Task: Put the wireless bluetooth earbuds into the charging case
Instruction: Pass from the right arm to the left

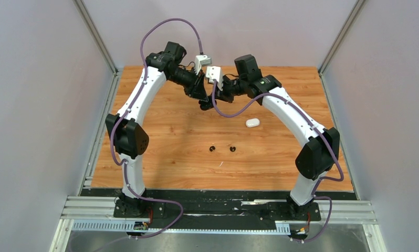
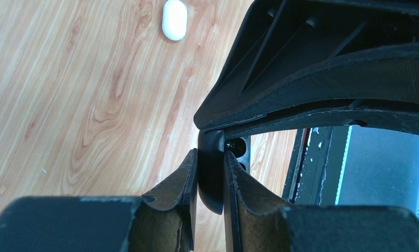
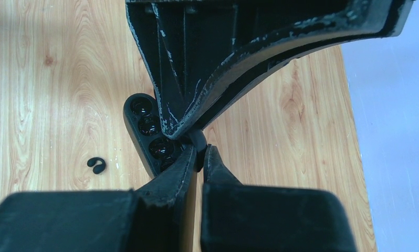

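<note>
A black charging case (image 1: 206, 105) hangs open in the air over the far middle of the table, held from both sides. My left gripper (image 2: 210, 156) is shut on a rounded black half of the charging case (image 2: 211, 181). My right gripper (image 3: 201, 150) is shut on a thin black edge of the case beside the half with dark round wells (image 3: 147, 128). In the top view the left gripper (image 1: 202, 100) and right gripper (image 1: 218, 97) meet tip to tip. Two black earbuds (image 1: 212, 148) (image 1: 232, 148) lie on the wood nearer the bases. One earbud (image 3: 96, 165) shows in the right wrist view.
A shut white pebble-shaped case (image 1: 252, 123) lies on the wood right of centre; the same white case (image 2: 174, 19) shows in the left wrist view. Grey walls with metal rails (image 1: 94, 37) bound the table on three sides. A purple cable (image 1: 233, 113) droops under the grippers.
</note>
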Controlling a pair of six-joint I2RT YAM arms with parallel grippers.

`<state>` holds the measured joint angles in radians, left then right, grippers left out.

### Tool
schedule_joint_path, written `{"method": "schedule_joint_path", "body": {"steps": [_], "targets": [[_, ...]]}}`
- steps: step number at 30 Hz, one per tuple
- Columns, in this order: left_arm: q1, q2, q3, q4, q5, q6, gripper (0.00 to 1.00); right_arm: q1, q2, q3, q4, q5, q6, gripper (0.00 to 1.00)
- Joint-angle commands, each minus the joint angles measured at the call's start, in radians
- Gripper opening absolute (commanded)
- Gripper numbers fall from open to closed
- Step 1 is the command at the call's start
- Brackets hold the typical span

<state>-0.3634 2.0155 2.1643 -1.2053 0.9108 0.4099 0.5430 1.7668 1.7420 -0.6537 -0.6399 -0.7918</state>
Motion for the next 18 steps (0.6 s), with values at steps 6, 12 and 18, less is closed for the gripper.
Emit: {"method": "schedule_joint_path", "body": {"steps": [6,12,18], "targets": [[0.000,0.002,0.058,-0.009,0.037,0.011,0.02,0.008,-0.044,0.022,0.030,-0.012,0.000,0.08],[0.002,-0.005,0.052,-0.002,0.010,0.019,0.00,-0.002,-0.086,0.056,0.058,0.058,0.070,0.24],[0.013,-0.023,0.033,0.008,-0.039,0.045,0.00,-0.075,-0.190,0.047,0.047,0.085,0.218,0.42]]}}
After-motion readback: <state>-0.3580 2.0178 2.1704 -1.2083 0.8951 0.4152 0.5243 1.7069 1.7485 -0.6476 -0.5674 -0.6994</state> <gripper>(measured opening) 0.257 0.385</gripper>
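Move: The open black charging case is between both hands: its middle lies about 1 cm back and 1 cm to the right of the left hand, and some 2 cm back and 2 cm to the left of the right hand. From the right hand, roughly 20 cm below on the table, the white case lies about 16 cm to the right and 2 cm back. The two black earbuds lie about 14 cm back, one 1 cm to the left, the other 8 cm to the right. While the left hand stays almost still and keeps its pinch on the lid side of the black charging case, the right fingers open to a bit over a third of their range and come free of the lid's edge. The right hand then backs off from the case, up by some 2.5 cm and to the right by about 2 cm, slowly at first and then faster, turning slightly clockwise (about 5 degrees) as it leaves. ##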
